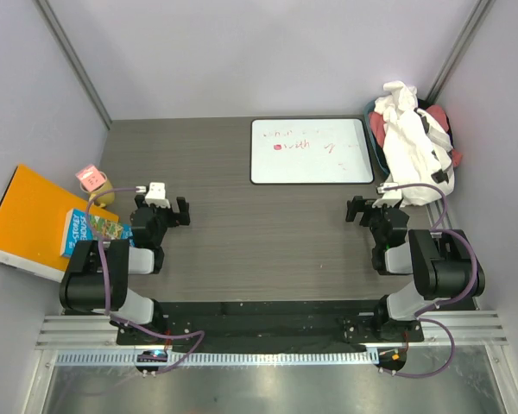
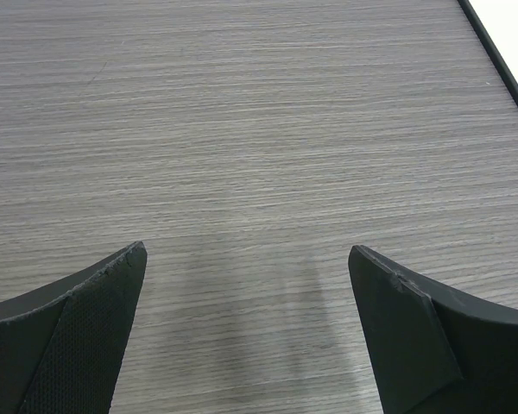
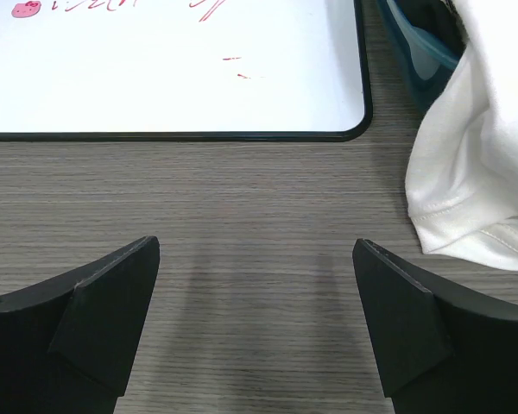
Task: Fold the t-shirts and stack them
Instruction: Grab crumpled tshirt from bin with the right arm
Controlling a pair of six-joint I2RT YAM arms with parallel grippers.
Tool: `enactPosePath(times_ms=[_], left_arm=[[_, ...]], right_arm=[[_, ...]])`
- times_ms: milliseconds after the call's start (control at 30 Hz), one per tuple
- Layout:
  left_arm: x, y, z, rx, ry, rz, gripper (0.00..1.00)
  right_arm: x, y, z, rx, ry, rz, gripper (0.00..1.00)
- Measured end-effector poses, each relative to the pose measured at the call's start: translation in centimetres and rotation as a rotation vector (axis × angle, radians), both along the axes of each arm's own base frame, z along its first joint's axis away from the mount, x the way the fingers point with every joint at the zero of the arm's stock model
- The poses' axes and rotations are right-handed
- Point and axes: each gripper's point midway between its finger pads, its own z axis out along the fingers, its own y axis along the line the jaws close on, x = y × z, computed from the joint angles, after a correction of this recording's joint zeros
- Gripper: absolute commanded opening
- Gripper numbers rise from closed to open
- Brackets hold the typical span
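A crumpled white t-shirt [image 1: 413, 142] hangs out of a blue basket [image 1: 370, 129] at the table's far right, and its hem also shows in the right wrist view [image 3: 466, 172]. A salmon pink-red t-shirt [image 1: 440, 121] lies bunched under and behind it. My left gripper [image 1: 181, 211] is open and empty over bare table at the left; in the left wrist view [image 2: 246, 259] its jaws stand wide apart. My right gripper [image 1: 356, 210] is open and empty just left of the white shirt's hanging end; in the right wrist view [image 3: 256, 250] its jaws are wide apart.
A glossy whiteboard [image 1: 309, 151] with red marks lies at the far middle-right, its edge showing in the right wrist view [image 3: 173, 86]. An orange folder [image 1: 22, 216], a book [image 1: 91, 228] and a pink box [image 1: 90, 178] sit at the table's left edge. Walls close in on both sides.
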Motion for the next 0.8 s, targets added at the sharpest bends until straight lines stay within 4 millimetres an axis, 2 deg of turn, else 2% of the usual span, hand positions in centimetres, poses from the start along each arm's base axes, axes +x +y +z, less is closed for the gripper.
enactPosePath(times_ms=[500, 633, 733, 800], left_arm=[[0.0, 0.0, 0.0, 0.0, 0.0, 0.0, 1.0], [-0.3, -0.3, 0.5, -0.003, 0.02, -0.019, 1.0], [0.1, -1.2, 3.2, 0.022, 0.014, -0.095, 1.0], [0.8, -2.2, 6.5, 0.087, -0.012, -0.19, 1.0]], right_arm=[[0.0, 0.0, 0.0, 0.001, 0.0, 0.001, 1.0], [-0.2, 0.5, 0.1, 0.003, 0.033, 0.032, 1.0], [0.5, 1.4, 2.6, -0.023, 0.049, 0.102, 1.0], [2.2, 1.8, 6.1, -0.057, 0.054, 0.147, 1.0]])
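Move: Ahead and to the right of the right hand, the crumpled t-shirt heap has its middle some 20 cm out, 13 cm to the right and about 5 cm higher. The bin holding it centres roughly 22 cm ahead and 12 cm right, about level with the hand. The whiteboard's middle lies some 18 cm ahead, 18 cm left and 7 cm below. From the left hand, the heap is about 75 cm right, 20 cm ahead and 5 cm higher. Lifting off from rest, the right hand rises about 6 cm in front of the bin, going some 2 cm forward and drifting nearly as far left, while its wrist swings slightly counter-clockwise. The left hand also climbs roughly 6 cm over bare table, easing some 2 cm right and turning about 10 degrees clockwise. Both grippers stay wide open and empty. ##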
